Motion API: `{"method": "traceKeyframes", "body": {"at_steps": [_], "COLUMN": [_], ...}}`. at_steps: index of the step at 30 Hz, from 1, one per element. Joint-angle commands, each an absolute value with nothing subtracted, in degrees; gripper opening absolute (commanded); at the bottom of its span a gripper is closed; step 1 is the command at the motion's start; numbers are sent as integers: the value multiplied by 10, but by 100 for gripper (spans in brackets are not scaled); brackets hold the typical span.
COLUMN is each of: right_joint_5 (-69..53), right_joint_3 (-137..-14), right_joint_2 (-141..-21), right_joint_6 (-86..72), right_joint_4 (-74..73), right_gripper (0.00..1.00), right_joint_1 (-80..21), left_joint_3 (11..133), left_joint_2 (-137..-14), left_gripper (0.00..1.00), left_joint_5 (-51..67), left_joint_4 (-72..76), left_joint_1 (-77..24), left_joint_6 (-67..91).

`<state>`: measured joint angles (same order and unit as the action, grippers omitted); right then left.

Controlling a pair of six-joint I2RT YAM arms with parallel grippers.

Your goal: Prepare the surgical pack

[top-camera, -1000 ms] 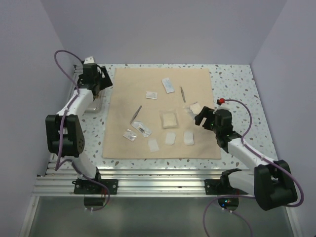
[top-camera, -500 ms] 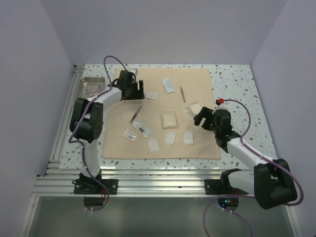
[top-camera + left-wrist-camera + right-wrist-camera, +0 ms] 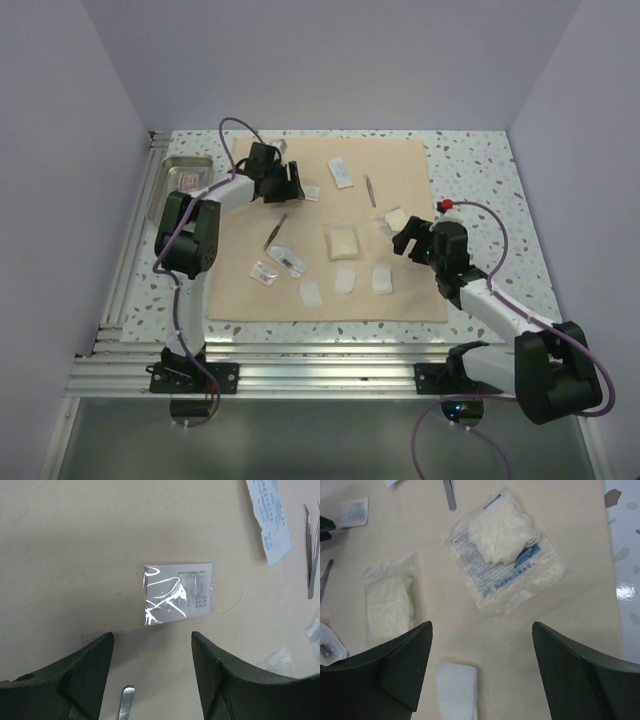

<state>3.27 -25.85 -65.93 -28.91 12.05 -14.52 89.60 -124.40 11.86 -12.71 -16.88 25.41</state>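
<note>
The surgical pack's tan cloth (image 3: 240, 290) lies spread flat on the table, with several packets and steel instruments scattered over it. My left gripper (image 3: 296, 187) hovers at the cloth's far left part, just short of a small shiny clear packet (image 3: 178, 592). It (image 3: 152, 635) is open with only bare cloth between the fingers. My right gripper (image 3: 405, 240) hangs open over the cloth's right side, near a glove packet (image 3: 502, 550). Nothing sits between its (image 3: 482, 630) fingers except cloth and the end of a white folded gauze (image 3: 457, 690).
A small steel tray (image 3: 185, 172) stands off the cloth at the far left corner. A steel instrument tip (image 3: 126, 702) lies under my left gripper. A blue-printed packet (image 3: 268, 515) and tweezers (image 3: 312, 545) lie to its right. A gauze bag (image 3: 390, 602) lies left of the glove packet.
My left arm swung from the steel tray at the far left over onto the cloth, stopping beside the small clear packet, its jaws narrowing somewhat. The right arm stayed put.
</note>
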Motion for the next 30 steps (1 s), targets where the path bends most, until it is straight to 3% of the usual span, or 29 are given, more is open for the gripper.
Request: {"method": "traceKeyframes", "body": {"at_steps": [1,12,21,26,30], "right_joint_5": [34,35,35,35,36], "right_joint_3": [-260,-258,-258,-259,-259], "right_joint_2": [-645,-638,-637,-637,-640], "right_joint_6": [-287,-287,-287,-287,-288], "right_joint_4": [140,139,136,135,136], "right_gripper": [85,85,84,84,84], "right_joint_1": [-148,-148,-148,-149,-148], "left_joint_3": [927,979,963,933,920], "left_joint_2": [-1274,-1325,-1334,-1324,-1313], "left_gripper": [67,49,22,0,0], "left_joint_5": [157,175,211,244,282], "left_joint_4": [-110,-134,-115,-81,-51], "left_joint_1": [-167,-166,-157,-138,-128], "left_joint_6": [284,309,332,350,360]}}
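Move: The left hand, open and just above the mat, has the small flat packet about 4 cm ahead and 4 cm to its right, a centimetre or so below. The long white packet lies some 9 cm ahead and 12 cm right of that hand; the near tweezers lie about 6 cm back and 4 cm left. From the right hand, the small packet is roughly 18 cm ahead, 22 cm left and 7 cm lower. The left hand slides forward and to the right together, about 3 cm in all, low over the mat towards the near-left edge of the small packet, its fingers already narrowing. There it sinks about 1 cm, easing back a touch as the wrist rolls some 15 degrees, left side down, and the fingers shut completely to pinch the packet by that left edge. ##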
